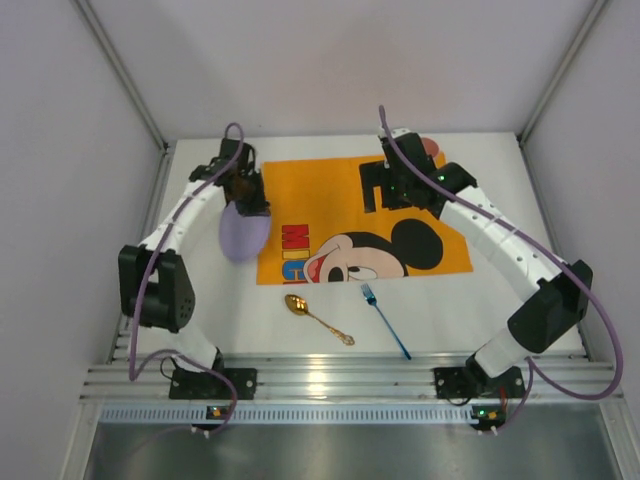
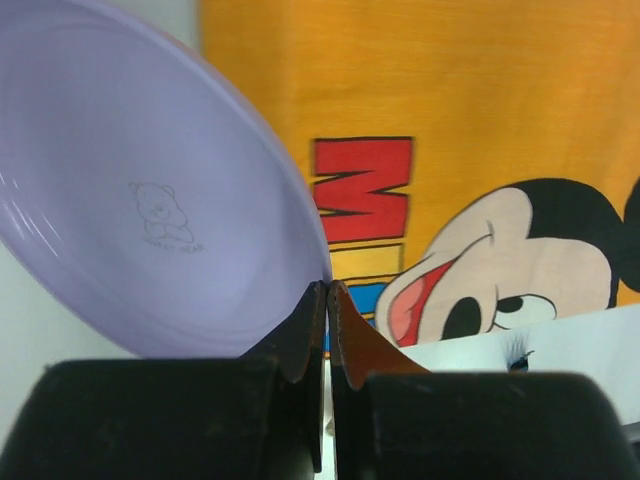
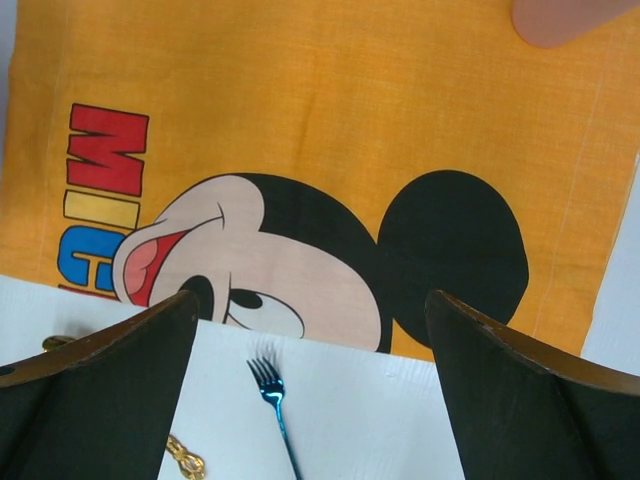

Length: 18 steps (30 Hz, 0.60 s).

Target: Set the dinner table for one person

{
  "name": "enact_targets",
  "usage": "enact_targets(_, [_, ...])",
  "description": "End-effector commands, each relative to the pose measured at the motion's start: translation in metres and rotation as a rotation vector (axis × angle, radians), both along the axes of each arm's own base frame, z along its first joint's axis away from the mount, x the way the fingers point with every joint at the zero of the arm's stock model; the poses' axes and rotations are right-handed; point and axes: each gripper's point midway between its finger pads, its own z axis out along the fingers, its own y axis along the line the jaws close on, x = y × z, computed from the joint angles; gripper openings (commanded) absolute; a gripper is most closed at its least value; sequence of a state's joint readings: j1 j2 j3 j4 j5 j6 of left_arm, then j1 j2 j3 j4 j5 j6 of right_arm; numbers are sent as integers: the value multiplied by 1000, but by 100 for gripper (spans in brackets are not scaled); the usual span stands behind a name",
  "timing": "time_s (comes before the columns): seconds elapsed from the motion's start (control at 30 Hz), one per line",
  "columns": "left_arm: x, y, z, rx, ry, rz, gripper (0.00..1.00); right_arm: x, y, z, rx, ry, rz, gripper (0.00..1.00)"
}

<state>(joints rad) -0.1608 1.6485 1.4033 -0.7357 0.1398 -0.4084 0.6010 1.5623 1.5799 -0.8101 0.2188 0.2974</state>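
Observation:
A lavender plate (image 1: 243, 233) hangs tilted at the left edge of the orange Mickey Mouse placemat (image 1: 330, 190) on the white dinner table (image 1: 450, 310). My left gripper (image 1: 245, 196) is shut on the plate's far rim. In the left wrist view the two fingers pinch the rim of the plate (image 2: 150, 190) at the left gripper (image 2: 328, 287). My right gripper (image 1: 385, 193) hovers open over the placemat's far right part. The right wrist view shows nothing between the wide-apart fingers of the right gripper (image 3: 312, 298).
A gold spoon (image 1: 318, 318) and a blue fork (image 1: 385, 322) lie on the table just in front of the placemat; the fork (image 3: 272, 392) also shows below the right gripper. A pink cup (image 1: 430, 147) stands at the placemat's far right corner. Grey walls close in both sides.

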Motion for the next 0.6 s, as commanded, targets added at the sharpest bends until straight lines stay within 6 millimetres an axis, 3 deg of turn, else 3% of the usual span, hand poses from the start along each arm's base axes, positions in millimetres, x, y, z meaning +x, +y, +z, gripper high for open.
enact_targets(0.0, [11,-60,2,64,-13,-147,0,-2,-6,19,29,-50,-25,96])
enact_targets(0.07, [19,-82,7,87,-29,-174,0,-4,-11,19,16,-54,-34,96])
enact_targets(0.1, [25,-109,11,88,-48,-223,0,-5,-14,18,9,-52,-40,96])
enact_targets(0.17, [30,-131,13,108,-61,-260,0,-9,-20,15,-7,-51,-51,96])
enact_targets(0.2, [34,-154,12,111,-55,-304,0,-11,-24,14,-14,-50,-57,97])
enact_targets(0.3, [40,-192,8,113,-57,-366,0,-18,-36,8,-38,-45,-75,97])
enact_targets(0.47, [30,-239,-3,72,-39,-433,0,-25,-56,5,-48,-46,-119,97])
enact_targets(0.57, [14,-261,-19,81,-14,-486,0,-27,-66,0,-60,-34,-146,97])
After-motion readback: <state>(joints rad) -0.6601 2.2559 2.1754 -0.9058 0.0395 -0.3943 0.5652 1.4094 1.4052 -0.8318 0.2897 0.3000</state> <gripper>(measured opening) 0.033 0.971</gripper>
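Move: Already pinching the plate by its right rim, the left hand is bound for the middle of the orange placemat, roughly 26 cm to its right, 7 cm farther out and 15 cm below. From that hand the gold spoon lies about 22 cm back and 14 cm right, the blue fork 22 cm back and 30 cm right, and the pink cup 27 cm ahead and 46 cm right. The placemat's middle is some 11 cm ahead, 7 cm left and 23 cm below the right hand. Sweeping quickly to the right, about 25 cm and nearly level until it starts to sink a little at the end, the left hand carries the plate in over the placemat, turning clockwise some 25 degrees with its pinch on the rim kept. The open, empty right hand draws away from the placemat's middle, about 5 cm right and a little back. ##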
